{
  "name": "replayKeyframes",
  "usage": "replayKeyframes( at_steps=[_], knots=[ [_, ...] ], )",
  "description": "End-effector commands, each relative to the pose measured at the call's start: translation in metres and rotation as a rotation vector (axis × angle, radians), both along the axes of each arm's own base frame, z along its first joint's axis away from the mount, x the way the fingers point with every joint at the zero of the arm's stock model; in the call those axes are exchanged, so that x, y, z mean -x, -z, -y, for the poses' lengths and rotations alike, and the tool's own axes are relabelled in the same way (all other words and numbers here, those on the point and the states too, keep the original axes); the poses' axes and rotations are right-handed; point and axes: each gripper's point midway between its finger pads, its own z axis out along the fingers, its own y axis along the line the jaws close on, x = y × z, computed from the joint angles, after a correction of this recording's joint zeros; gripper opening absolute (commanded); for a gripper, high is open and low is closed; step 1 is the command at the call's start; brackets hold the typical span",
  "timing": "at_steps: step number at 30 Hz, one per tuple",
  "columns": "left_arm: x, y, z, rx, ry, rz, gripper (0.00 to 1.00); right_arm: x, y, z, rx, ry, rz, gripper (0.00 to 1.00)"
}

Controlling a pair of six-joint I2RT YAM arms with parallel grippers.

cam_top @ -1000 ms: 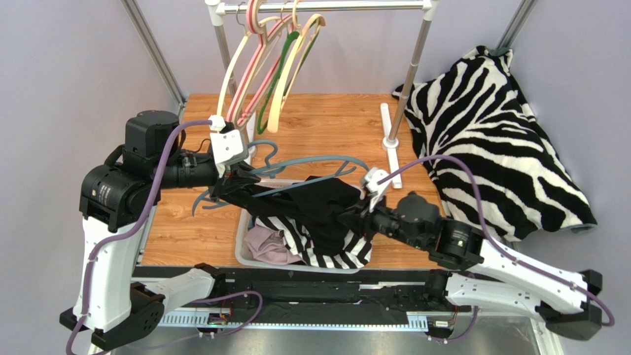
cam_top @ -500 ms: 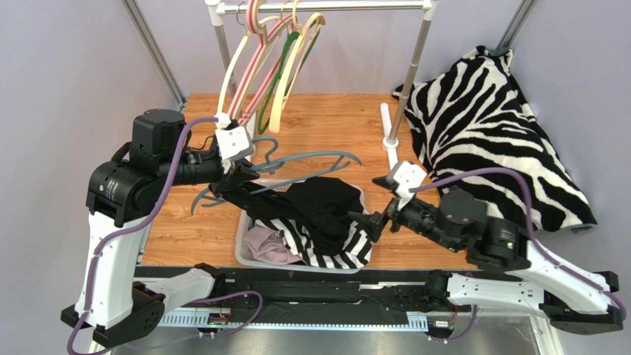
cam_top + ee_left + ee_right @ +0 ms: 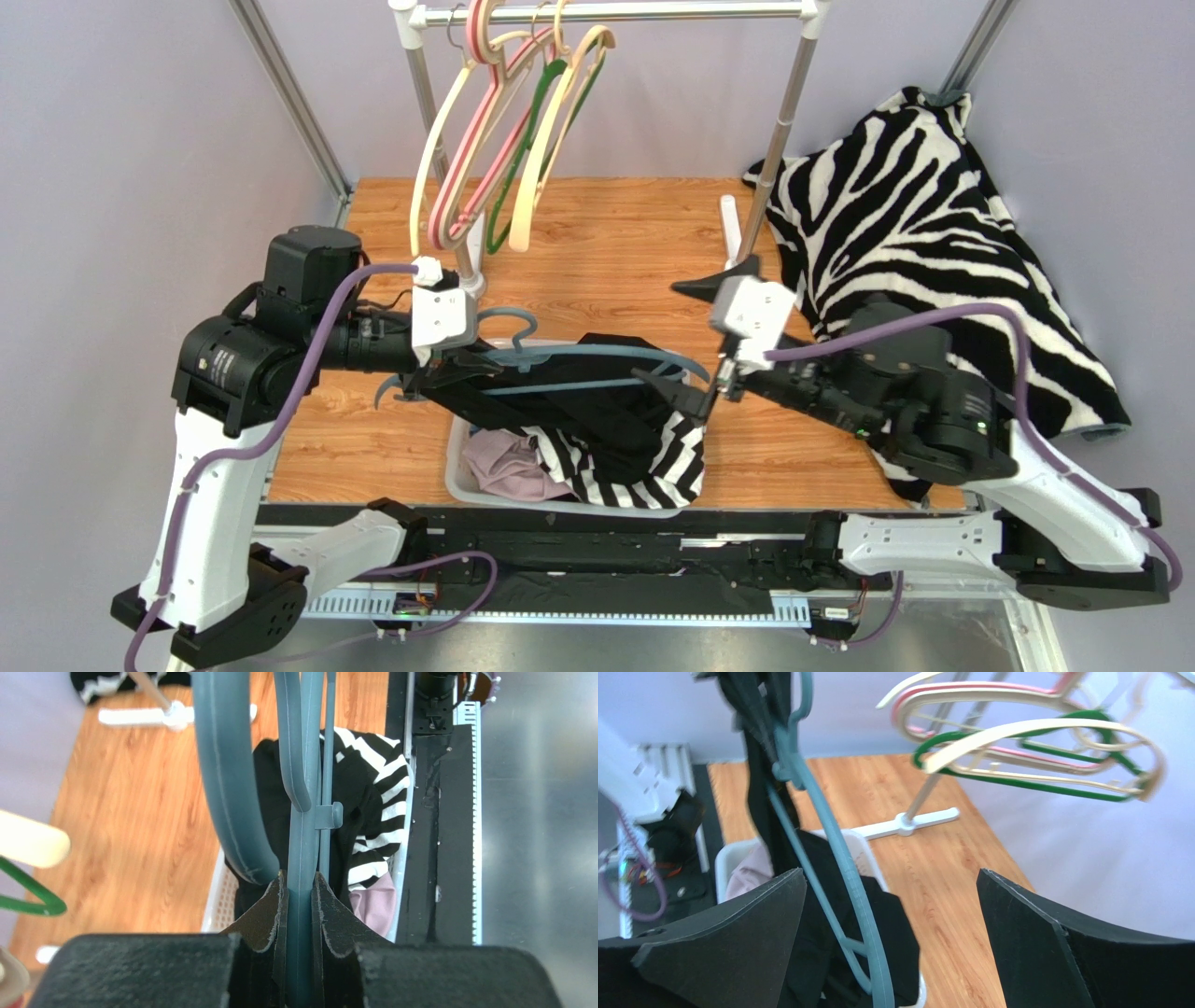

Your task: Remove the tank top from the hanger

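My left gripper is shut on the left arm of a blue-grey hanger, which lies nearly level over the basket. In the left wrist view the pads squeeze the hanger's arm. The black tank top still drapes from the hanger, sagging into the basket; it also shows in the left wrist view. My right gripper stands wide open at the hanger's right end. In the right wrist view the hanger's arm and the black tank top run between its spread fingers, touching neither.
A white basket below holds a black-and-white striped garment and a pink one. A rail at the back carries several empty hangers. Its post foot stands right of centre. A zebra-print cloth covers the right side.
My right gripper has let go of the black tank top, opened wide and pulled up. My left arm has brought the hanger more level.
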Motion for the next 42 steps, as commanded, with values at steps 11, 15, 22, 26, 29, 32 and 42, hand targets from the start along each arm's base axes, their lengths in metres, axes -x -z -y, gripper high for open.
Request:
replayKeyframes(
  at_steps=[11, 15, 22, 26, 29, 32, 42],
  knots=[
    [0.06, 0.009, -0.004, 0.02, 0.241, -0.013, 0.0, 0.046, 0.037, -0.028, 0.146, -0.317, -0.078, 0.91],
    [0.058, 0.011, -0.004, 0.014, 0.229, -0.025, 0.0, 0.045, 0.042, -0.033, 0.159, -0.324, -0.102, 0.81],
    [0.039, 0.029, -0.009, -0.055, 0.119, -0.064, 0.0, 0.035, 0.048, -0.043, 0.174, -0.295, -0.12, 0.45],
    [0.035, 0.03, -0.01, -0.068, 0.101, -0.064, 0.0, 0.032, 0.047, -0.047, 0.181, -0.285, -0.127, 0.44],
    [0.034, 0.03, -0.011, -0.071, 0.095, -0.057, 0.0, 0.03, 0.055, -0.052, 0.215, -0.283, -0.145, 0.48],
    [0.035, 0.027, -0.01, -0.066, 0.097, -0.051, 0.0, 0.025, 0.064, -0.056, 0.247, -0.268, -0.163, 0.47],
    [0.044, 0.027, -0.014, -0.077, 0.121, -0.036, 0.0, 0.009, 0.081, -0.038, 0.28, -0.203, -0.221, 0.28]
  ],
)
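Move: The right hand hangs open over the blue hanger's free arm: the part to grip is about 8 cm below, 5 cm to its left and 1 cm back. The black tank top's heap in the basket lies about 15 cm left, level fore and aft, 25 cm below. From the left hand, which holds the hanger with some of the top still bunched there, that part is roughly 18 cm right, level in reach and height. Right hand sinks about 9 cm and reaches 5 cm left, fingers closing around the left-held blue hanger's free arm. ##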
